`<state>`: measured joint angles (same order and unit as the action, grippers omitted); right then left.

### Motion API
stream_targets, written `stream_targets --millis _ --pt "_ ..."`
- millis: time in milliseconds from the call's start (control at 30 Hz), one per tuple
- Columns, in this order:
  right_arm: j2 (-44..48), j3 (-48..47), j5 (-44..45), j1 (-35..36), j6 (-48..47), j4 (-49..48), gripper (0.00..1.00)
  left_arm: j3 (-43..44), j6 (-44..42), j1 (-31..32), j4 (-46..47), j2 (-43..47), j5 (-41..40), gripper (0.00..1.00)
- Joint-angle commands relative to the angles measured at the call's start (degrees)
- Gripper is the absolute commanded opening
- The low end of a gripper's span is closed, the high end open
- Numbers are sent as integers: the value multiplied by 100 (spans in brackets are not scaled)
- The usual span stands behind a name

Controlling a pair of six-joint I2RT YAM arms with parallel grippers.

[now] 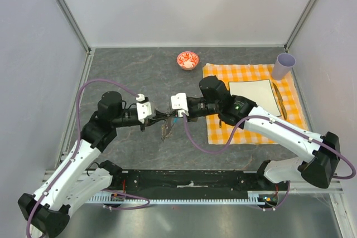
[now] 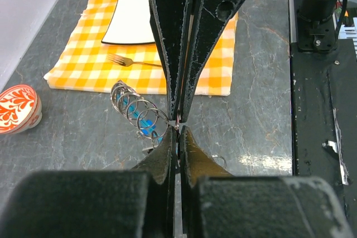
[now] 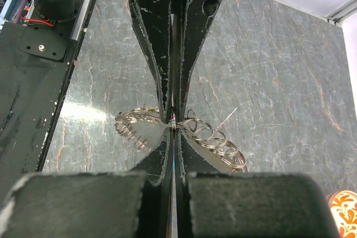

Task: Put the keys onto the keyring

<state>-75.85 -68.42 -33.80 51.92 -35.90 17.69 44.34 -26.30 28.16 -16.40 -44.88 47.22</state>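
My two grippers meet tip to tip over the middle of the table. The left gripper [image 1: 159, 117] [image 2: 177, 128] is shut on the thin wire of the keyring [image 2: 136, 110]. Several small silvery rings and a light-blue strip are strung on that wire. The right gripper [image 1: 170, 114] [image 3: 174, 124] is shut on the same keyring [image 3: 220, 143] from the opposite side, and rings fan out on both sides of its tips. The keys [image 1: 166, 131] can't be made out.
A red-and-white bowl [image 1: 188, 60] [image 2: 17, 107] stands at the back. An orange checked cloth [image 1: 220, 73] on the right carries a white plate [image 1: 254, 96] and a fork [image 2: 131, 60]. A lilac cup [image 1: 284, 65] stands at the cloth's far corner.
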Motion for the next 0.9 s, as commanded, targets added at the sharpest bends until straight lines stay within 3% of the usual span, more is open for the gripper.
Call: stream_targets --millis 0,100,133,233,400,533,600,867 --pt "-113 -251 -153 29 285 -460 1 -13 -332 -4 129 103 270 2" --pt "-184 -198 -48 29 636 -486 18 -48 -428 -4 -38 216 16 2" --pt "-175 -137 -39 29 785 -495 31 -83 -454 5 -56 286 -142 2" --pt "-158 4 171 20 1075 -539 53 -267 -525 14 -56 611 -598 2" --pt "-35 206 400 -304 2059 -600 68 -487 -683 66 -170 1077 -1188 2" --pt "-78 303 715 -735 2859 -592 91 -505 -762 171 -372 1192 -1575 2" --pt "-166 373 901 -928 3192 -600 98 -575 -850 251 -364 1262 -1716 2" --pt "-982 251 1893 -1360 4213 -452 98 -803 -982 444 -135 1429 -2217 2"
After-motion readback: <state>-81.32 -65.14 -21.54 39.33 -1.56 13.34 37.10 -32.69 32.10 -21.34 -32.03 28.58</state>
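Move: Both hands hold the keyring, fingertips almost meeting. The blue key lies on the table about 13 cm ahead of the right hand, 8 cm to its right and some 22 cm below. The fork lies roughly 15 cm to the key's right and 3 cm farther out; the red-and-white bowl is some 28 cm beyond the key and 2 cm right of it. From the left hand, the key is about 13 cm ahead, 9 cm right and 22 cm lower. Opening to full width, the right hand lets go of the keyring, then swings forward about 10 cm, down and to the right, towards the blue key, its wrist turning clockwise and its fingers tipping farther down. The left hand keeps its shut grip on the keyring and draws it some 4 cm left and slightly down, turning a little counter-clockwise. ##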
